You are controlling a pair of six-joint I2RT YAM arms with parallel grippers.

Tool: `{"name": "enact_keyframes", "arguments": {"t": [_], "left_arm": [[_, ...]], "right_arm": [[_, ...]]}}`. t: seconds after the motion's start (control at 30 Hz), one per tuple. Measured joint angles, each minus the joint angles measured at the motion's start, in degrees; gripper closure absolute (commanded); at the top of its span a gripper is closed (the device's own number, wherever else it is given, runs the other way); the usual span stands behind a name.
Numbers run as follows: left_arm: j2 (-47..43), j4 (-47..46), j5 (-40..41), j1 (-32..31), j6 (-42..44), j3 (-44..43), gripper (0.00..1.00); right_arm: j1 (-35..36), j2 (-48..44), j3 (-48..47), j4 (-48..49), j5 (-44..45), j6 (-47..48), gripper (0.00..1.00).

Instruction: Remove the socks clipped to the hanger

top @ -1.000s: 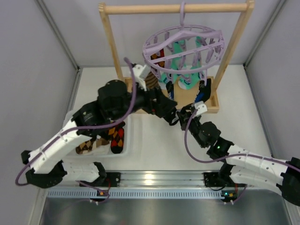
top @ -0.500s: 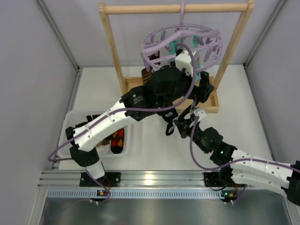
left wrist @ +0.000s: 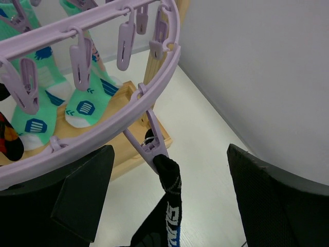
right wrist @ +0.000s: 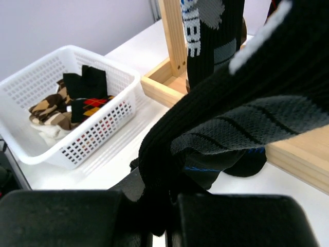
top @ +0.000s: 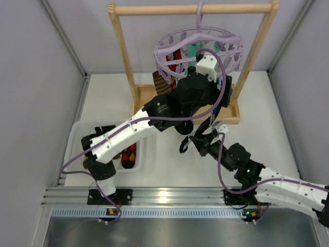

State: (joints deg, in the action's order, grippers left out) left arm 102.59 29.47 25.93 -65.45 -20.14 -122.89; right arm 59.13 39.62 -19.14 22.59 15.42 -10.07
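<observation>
The lavender hanger (top: 163,51) hangs from the wooden rack. A peg (left wrist: 153,146) on the hanger's outer ring (left wrist: 105,23) clips the cuff of a black sock (left wrist: 171,203) with blue-white lettering. My left gripper (left wrist: 169,172) is open, one finger on each side of that peg and cuff, touching neither. My right gripper (right wrist: 167,208) is shut on the lower part of the same black sock (right wrist: 216,118), which stretches up from it. Mint-green socks (left wrist: 46,103), a red-dark sock (left wrist: 7,138) and a brown striped sock (top: 161,82) still hang clipped.
A white basket (top: 77,135) at the near left holds several socks (right wrist: 56,110). The wooden rack (top: 190,9) has upright posts and a tray base (right wrist: 164,85) under the hanger. Grey walls close in the left, right and back.
My left arm moved sideways to the hanger's right front, its open jaws now around the black sock's peg. My right gripper drew nearer the table's front, still holding the sock.
</observation>
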Motion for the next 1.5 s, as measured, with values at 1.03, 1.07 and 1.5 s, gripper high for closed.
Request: {"name": "enact_keyframes", "arguments": {"t": [1.03, 1.07, 1.5], "left_arm": [[3.52, -6.93, 14.38, -0.31, 0.57, 2.56, 0.24], [3.56, -7.30, 14.97, -0.31, 0.63, 2.62, 0.25], [4.76, -11.61, 18.56, -0.13, 3.15, 4.22, 0.49]], "right_arm": [[2.38, -1.75, 0.09, -0.33, -2.27, 1.55, 1.00], [2.60, -1.79, 0.20, -0.31, -2.45, 1.57, 1.00], [4.68, -1.97, 1.55, 0.72, -2.75, 3.04, 1.00]]}}
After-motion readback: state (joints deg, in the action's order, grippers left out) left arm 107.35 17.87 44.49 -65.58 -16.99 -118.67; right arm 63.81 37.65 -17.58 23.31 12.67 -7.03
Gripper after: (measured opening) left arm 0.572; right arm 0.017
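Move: The clip holding the stretched black sock is just ahead of the wide-open left fingers: about 5 cm forward, 2 cm to the right and 2 cm below. The other black sock hangs some 10 cm to the left of that clip, its middle 12 cm lower. The nearer mint sock is about 9 cm beyond the clip and 10 cm lower. From the right hand, already shut on the sock's lower end, the clip lies roughly 12 cm forward, 8 cm right and 19 cm up. With the sock's lower end still pinched, the right hand eases back about 3 cm and a little left, keeping the sock stretched. The left hand creeps some 5 cm forward onto the clip while sinking nearly 3 cm, turning almost 20 degrees counter-clockwise as its fingers close from wide open to a little over half open around the clip. ##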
